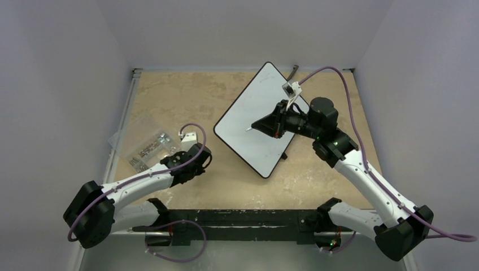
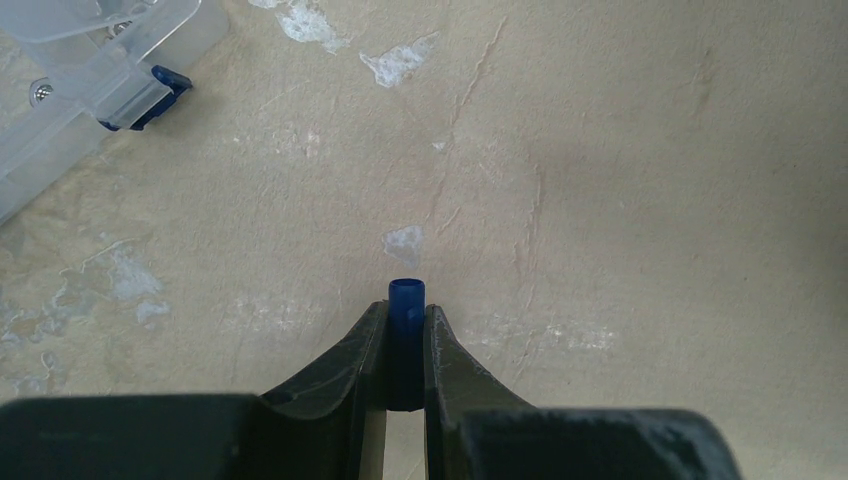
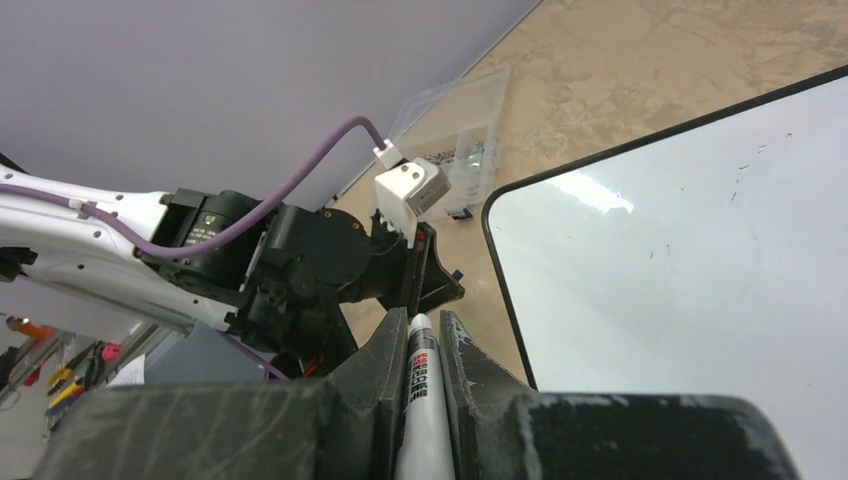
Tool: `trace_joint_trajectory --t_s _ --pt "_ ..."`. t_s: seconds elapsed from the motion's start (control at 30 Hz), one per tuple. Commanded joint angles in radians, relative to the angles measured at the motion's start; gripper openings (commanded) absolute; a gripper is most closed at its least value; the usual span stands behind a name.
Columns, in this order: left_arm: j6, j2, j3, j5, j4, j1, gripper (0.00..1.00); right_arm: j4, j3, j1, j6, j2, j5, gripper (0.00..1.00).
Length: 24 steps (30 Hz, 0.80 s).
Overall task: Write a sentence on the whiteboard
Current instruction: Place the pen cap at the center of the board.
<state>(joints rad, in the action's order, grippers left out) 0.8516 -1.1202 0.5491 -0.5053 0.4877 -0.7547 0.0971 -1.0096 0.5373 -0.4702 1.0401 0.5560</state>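
Note:
The whiteboard [image 1: 255, 96] lies turned like a diamond at the centre right of the table. It also shows in the right wrist view [image 3: 700, 250]. No blue sentence shows on it, only a few tiny specks. My right gripper [image 1: 258, 125] is over the board's middle, shut on a white marker [image 3: 420, 390] with red and black print. The marker's end [image 1: 248, 129] points toward the board's left side. My left gripper [image 2: 407, 312] is left of the board, low over the bare table, shut on a small blue marker cap [image 2: 407, 297].
A clear plastic box [image 1: 144, 141] with small metal parts sits at the left, also in the left wrist view [image 2: 80, 70]. Grey walls close in three sides. A black foot [image 1: 285, 155] sticks out at the board's near right edge.

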Motion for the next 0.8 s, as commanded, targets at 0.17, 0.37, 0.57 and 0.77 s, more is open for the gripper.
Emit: trace_joint_trajectory --t_s 0.17,0.37,0.57,0.77 --pt "0.027 -0.018 -0.029 -0.053 -0.102 0.010 0.11 -0.022 0.007 -0.001 0.026 -0.004 -0.042 0.00" --pt "0.030 0.008 -0.045 -0.050 -0.108 0.016 0.38 -0.010 0.008 -0.001 0.035 -0.014 -0.098 0.00" --pt "0.021 0.076 -0.041 -0.044 -0.086 0.024 0.63 0.026 0.013 -0.001 0.053 -0.034 -0.179 0.00" --pt "0.008 0.184 0.008 -0.060 0.011 0.032 0.68 0.050 0.011 0.000 0.063 -0.049 -0.220 0.00"
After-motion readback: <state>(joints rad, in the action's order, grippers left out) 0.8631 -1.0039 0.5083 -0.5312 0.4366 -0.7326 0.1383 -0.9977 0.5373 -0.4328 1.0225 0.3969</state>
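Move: Just below the left hand, some 2 cm down and 1 cm ahead, is the bare tabletop spot for the pen cap already in its fingers. The screw box's middle lies about 15 cm left of this hand and 8 cm ahead; the whiteboard's middle is roughly 25 cm right and 20 cm ahead. From the right hand, which holds the pen, the whiteboard's middle is some 18 cm ahead, 3 cm right and 28 cm below, and the cap spot about 20 cm left, 1 cm back and 30 cm below. Easing about 1 cm down and slightly forward, the left hand sets the pen cap on the tabletop, opens its fingers wide around the cap and lifts off some 2.5 cm, tilting up slightly. Later the right hand, still gripping the pen, drifts about 3 cm forward and right, sinking slightly towards the whiteboard while turning clockwise some 10 degrees. ##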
